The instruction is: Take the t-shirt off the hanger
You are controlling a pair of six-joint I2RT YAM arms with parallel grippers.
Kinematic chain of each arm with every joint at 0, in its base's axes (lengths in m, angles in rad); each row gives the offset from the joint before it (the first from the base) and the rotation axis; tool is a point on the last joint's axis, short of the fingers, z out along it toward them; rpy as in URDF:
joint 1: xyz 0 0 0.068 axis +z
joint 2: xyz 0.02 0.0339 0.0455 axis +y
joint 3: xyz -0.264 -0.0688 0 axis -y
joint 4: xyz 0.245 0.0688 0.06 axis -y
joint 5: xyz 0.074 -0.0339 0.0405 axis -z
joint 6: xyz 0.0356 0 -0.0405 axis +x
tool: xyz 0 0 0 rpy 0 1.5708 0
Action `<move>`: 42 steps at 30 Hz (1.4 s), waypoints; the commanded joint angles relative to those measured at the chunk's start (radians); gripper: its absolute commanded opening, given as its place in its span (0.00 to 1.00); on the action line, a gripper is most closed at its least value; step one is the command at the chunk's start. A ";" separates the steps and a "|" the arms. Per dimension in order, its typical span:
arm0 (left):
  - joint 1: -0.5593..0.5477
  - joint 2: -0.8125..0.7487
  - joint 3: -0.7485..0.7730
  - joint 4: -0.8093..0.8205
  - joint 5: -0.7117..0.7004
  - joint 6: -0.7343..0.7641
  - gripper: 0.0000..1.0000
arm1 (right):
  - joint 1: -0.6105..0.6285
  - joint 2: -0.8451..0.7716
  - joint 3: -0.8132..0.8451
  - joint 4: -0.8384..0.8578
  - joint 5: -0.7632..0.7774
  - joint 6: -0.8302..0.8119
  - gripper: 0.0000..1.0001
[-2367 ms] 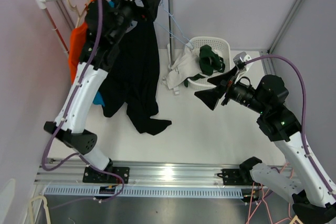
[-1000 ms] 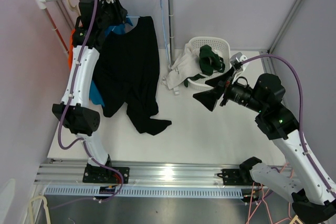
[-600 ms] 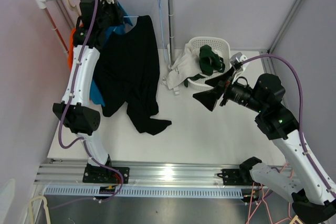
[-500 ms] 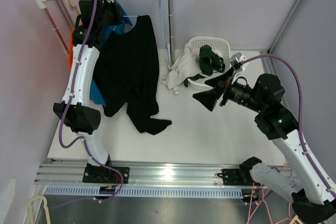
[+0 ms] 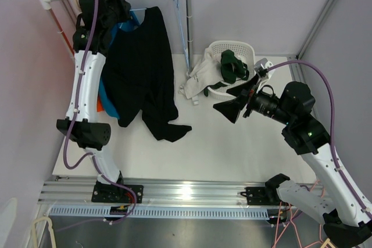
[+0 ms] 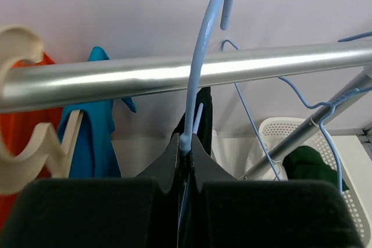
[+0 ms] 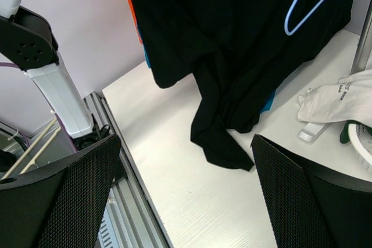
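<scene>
A black t-shirt (image 5: 142, 68) hangs from a light blue hanger (image 6: 200, 56), and its lower end lies crumpled on the table (image 5: 171, 130). My left gripper (image 5: 110, 1) is up at the rail and shut on the hanger's neck (image 6: 185, 140). In the left wrist view the hook's open end stands above the metal rail (image 6: 116, 76). My right gripper (image 5: 232, 101) is open and empty above the table, right of the shirt. The right wrist view (image 7: 186, 140) shows the shirt (image 7: 232, 45) ahead of it.
An orange garment (image 6: 17, 120) and a blue one (image 6: 93, 137) hang on wooden hangers at the rail's left. Empty blue wire hangers (image 5: 180, 4) hang by the right post (image 5: 187, 15). A white basket (image 5: 244, 47) holds green cloth (image 5: 232, 65), with white cloth (image 5: 200, 76) beside it.
My left gripper has moved up and left along the rail with the hanger. The shirt rose with it and its bottom end shifted slightly right. The right arm has not moved.
</scene>
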 commanded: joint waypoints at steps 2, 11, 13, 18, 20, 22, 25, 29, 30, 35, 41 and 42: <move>-0.022 -0.138 0.045 -0.017 -0.163 -0.078 0.01 | 0.007 0.015 0.002 0.058 -0.007 0.003 0.99; -0.121 -0.385 -0.192 0.003 -0.265 -0.145 0.01 | 0.203 0.163 0.031 0.213 0.018 0.009 0.99; -0.178 -0.405 -0.186 -0.037 -0.373 -0.158 0.01 | 0.285 0.211 0.036 0.251 0.028 0.015 0.99; -0.309 -0.478 -0.282 -0.050 -0.679 -0.193 0.00 | 0.488 0.308 0.056 0.398 0.104 -0.014 0.99; -0.342 -0.492 -0.294 -0.082 -0.739 -0.243 0.01 | 0.574 0.366 0.079 0.444 0.145 -0.061 0.99; -0.368 -0.498 -0.290 -0.167 -0.759 -0.320 0.01 | 0.617 0.403 0.099 0.478 0.182 -0.115 1.00; -0.411 -0.523 -0.325 -0.212 -0.802 -0.357 0.01 | 0.685 0.469 0.090 0.617 0.280 -0.161 0.99; -0.439 -0.547 -0.377 -0.183 -0.808 -0.349 0.00 | 0.708 0.521 0.126 0.671 0.344 -0.183 0.99; -0.439 -0.551 -0.383 -0.183 -0.799 -0.345 0.00 | 0.711 0.553 0.140 0.668 0.348 -0.184 1.00; -0.441 -0.574 -0.391 -0.177 -0.776 -0.323 0.01 | 0.712 0.631 0.186 0.664 0.363 -0.187 0.98; -0.441 -0.535 -0.335 -0.177 -0.769 -0.270 0.01 | 0.731 0.670 0.200 0.619 0.363 -0.155 0.29; -0.441 -0.523 -0.312 -0.180 -0.770 -0.251 0.01 | 0.737 0.665 0.197 0.609 0.368 -0.154 0.16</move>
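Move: The left hand already holds the black t-shirt's blue hanger, hook free of the rail; the shirt's middle is about 25 cm below it, 8 cm right and 5 cm back. The blue t-shirt hangs some 10 cm to the left hand's left, 3 cm ahead and 20 cm below. From the open right hand, the black t-shirt's middle lies roughly 31 cm left, 12 cm ahead, 12 cm lower; the basket about 20 cm ahead, 7 cm right, 30 cm below. Left draws the held hanger back about 19 cm; right sweeps 27 cm left, half-closing on the black t-shirt. ##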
